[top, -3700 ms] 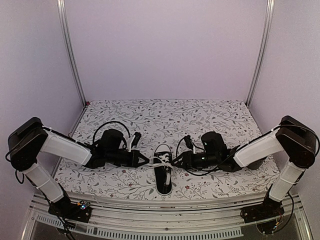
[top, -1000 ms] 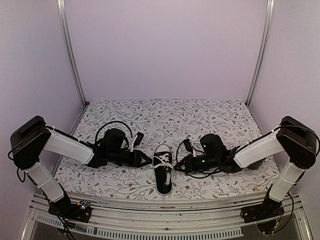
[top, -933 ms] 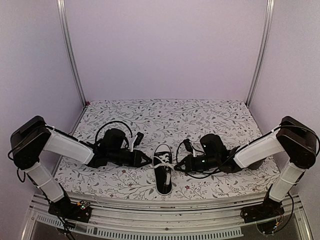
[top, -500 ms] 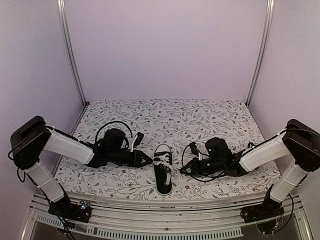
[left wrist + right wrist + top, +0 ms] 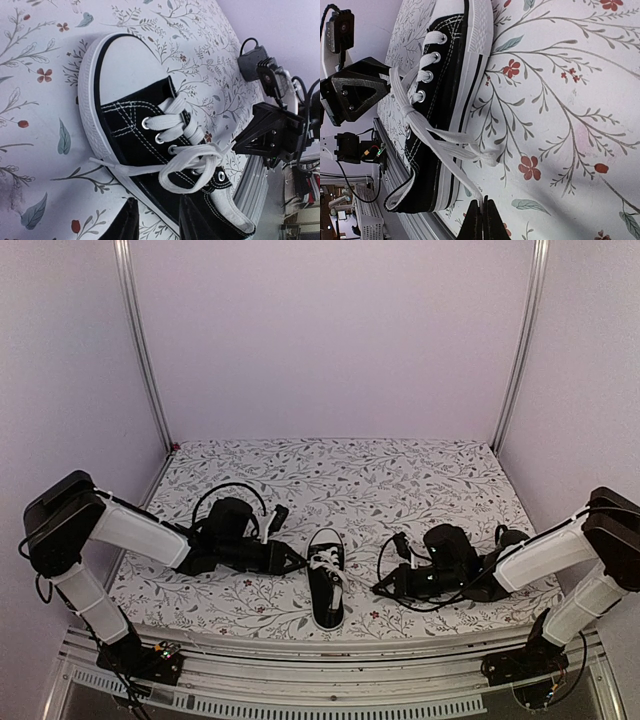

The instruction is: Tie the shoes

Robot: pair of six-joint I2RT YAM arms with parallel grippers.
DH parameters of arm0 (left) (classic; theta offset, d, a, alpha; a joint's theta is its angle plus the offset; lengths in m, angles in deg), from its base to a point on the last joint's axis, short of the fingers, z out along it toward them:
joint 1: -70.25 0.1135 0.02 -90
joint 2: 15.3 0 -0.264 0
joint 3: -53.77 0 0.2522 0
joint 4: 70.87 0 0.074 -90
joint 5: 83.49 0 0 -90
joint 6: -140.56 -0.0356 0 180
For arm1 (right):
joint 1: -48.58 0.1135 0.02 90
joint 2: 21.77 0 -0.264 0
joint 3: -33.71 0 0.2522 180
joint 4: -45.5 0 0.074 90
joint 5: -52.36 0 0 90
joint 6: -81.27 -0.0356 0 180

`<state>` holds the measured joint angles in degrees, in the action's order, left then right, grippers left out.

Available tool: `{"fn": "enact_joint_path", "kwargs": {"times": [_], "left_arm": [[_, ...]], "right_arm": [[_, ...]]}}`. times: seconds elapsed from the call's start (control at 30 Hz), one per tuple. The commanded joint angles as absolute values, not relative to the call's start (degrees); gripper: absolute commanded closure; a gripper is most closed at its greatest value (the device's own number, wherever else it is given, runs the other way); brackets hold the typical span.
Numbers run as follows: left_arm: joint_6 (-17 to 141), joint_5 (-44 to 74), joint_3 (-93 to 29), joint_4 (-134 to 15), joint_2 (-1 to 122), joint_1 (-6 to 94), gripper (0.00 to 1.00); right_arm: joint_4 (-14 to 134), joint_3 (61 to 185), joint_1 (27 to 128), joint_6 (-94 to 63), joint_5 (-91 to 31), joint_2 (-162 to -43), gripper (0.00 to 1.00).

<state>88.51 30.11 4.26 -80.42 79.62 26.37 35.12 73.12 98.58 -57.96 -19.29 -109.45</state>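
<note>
A black low-top sneaker [image 5: 325,582] with white sole and toe cap lies on the floral mat, toe towards the far edge. Its white laces [image 5: 192,161] form a loose loop over the eyelets, with one end lying on the mat to the shoe's left. My left gripper [image 5: 296,562] is open right beside the shoe; in the left wrist view [image 5: 157,224] one finger is over the mat and one over the shoe's side. My right gripper [image 5: 383,589] is to the right of the shoe. In the right wrist view [image 5: 482,207] it is shut on a lace end [image 5: 451,161] that runs taut from the shoe [image 5: 442,95].
The floral mat [image 5: 400,480] covers the table. A metal rail [image 5: 330,650] runs along the near edge just below the shoe's heel. Lilac walls with metal posts [image 5: 140,350] close the sides and back. Black cables [image 5: 225,492] loop above both wrists.
My right gripper has moved right, away from the shoe, with the lace end held in it. The left gripper and the shoe have barely moved.
</note>
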Motion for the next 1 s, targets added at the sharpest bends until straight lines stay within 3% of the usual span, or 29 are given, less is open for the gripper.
{"fn": "enact_joint_path", "kwargs": {"times": [0.0, 0.37, 0.47, 0.53, 0.73, 0.8, 0.97], "left_arm": [[88.33, 30.04, 3.34, -82.02, 79.72, 25.86, 0.70], [87.87, 27.31, 4.31, -80.57, 77.15, 25.92, 0.66], [85.65, 26.30, 3.86, -78.94, 75.31, 25.97, 0.63], [83.12, 24.63, 2.36, -75.19, 72.93, 26.01, 0.55], [76.65, 19.60, -1.14, -65.84, 64.59, 30.66, 0.26], [75.58, 18.39, -1.46, -63.58, 61.94, 34.89, 0.22], [74.40, 19.18, 1.81, -61.60, 54.04, 52.93, 0.18]], "right_arm": [[36.59, 71.55, 98.86, -58.90, -20.74, -107.55, 0.98], [38.36, 69.90, 98.86, -59.33, -21.73, -104.23, 0.94], [40.10, 71.65, 99.14, -57.75, -21.48, -102.99, 0.53], [44.03, 74.47, 100.11, -54.63, -23.13, -101.54, 0.35], [55.31, 84.35, 99.66, -48.10, -28.26, -98.57, 0.15], [58.93, 87.13, 96.44, -47.05, -28.39, -98.51, 0.08], [59.25, 87.79, 83.11, -43.04, -27.19, -95.76, 0.03]]}}
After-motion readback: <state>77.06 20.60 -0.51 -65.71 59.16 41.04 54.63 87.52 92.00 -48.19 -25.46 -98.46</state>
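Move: The knot on the shoe lies about 10 cm to the right hand's left and some 5 cm ahead, slightly above its fingers, which already pinch a taut lace end. From the left hand, empty beside the shoe, that knot is about 5 cm to its right, level ahead and in height. The shoe's middle sits roughly 3 cm farther back than the knot and a bit lower; the toe cap is 6 cm ahead of it. Drawing slowly to its right by another 1.5 cm, the right hand pulls the held lace away from the knot, then spreads its fingers wide, lets go and lifts about 10 cm while swinging 7 cm forward. Late on, the empty left hand opens wide and rises some 12 cm, sweeping left and forward away from the shoe; both hands' fingers tip upward as they climb. ##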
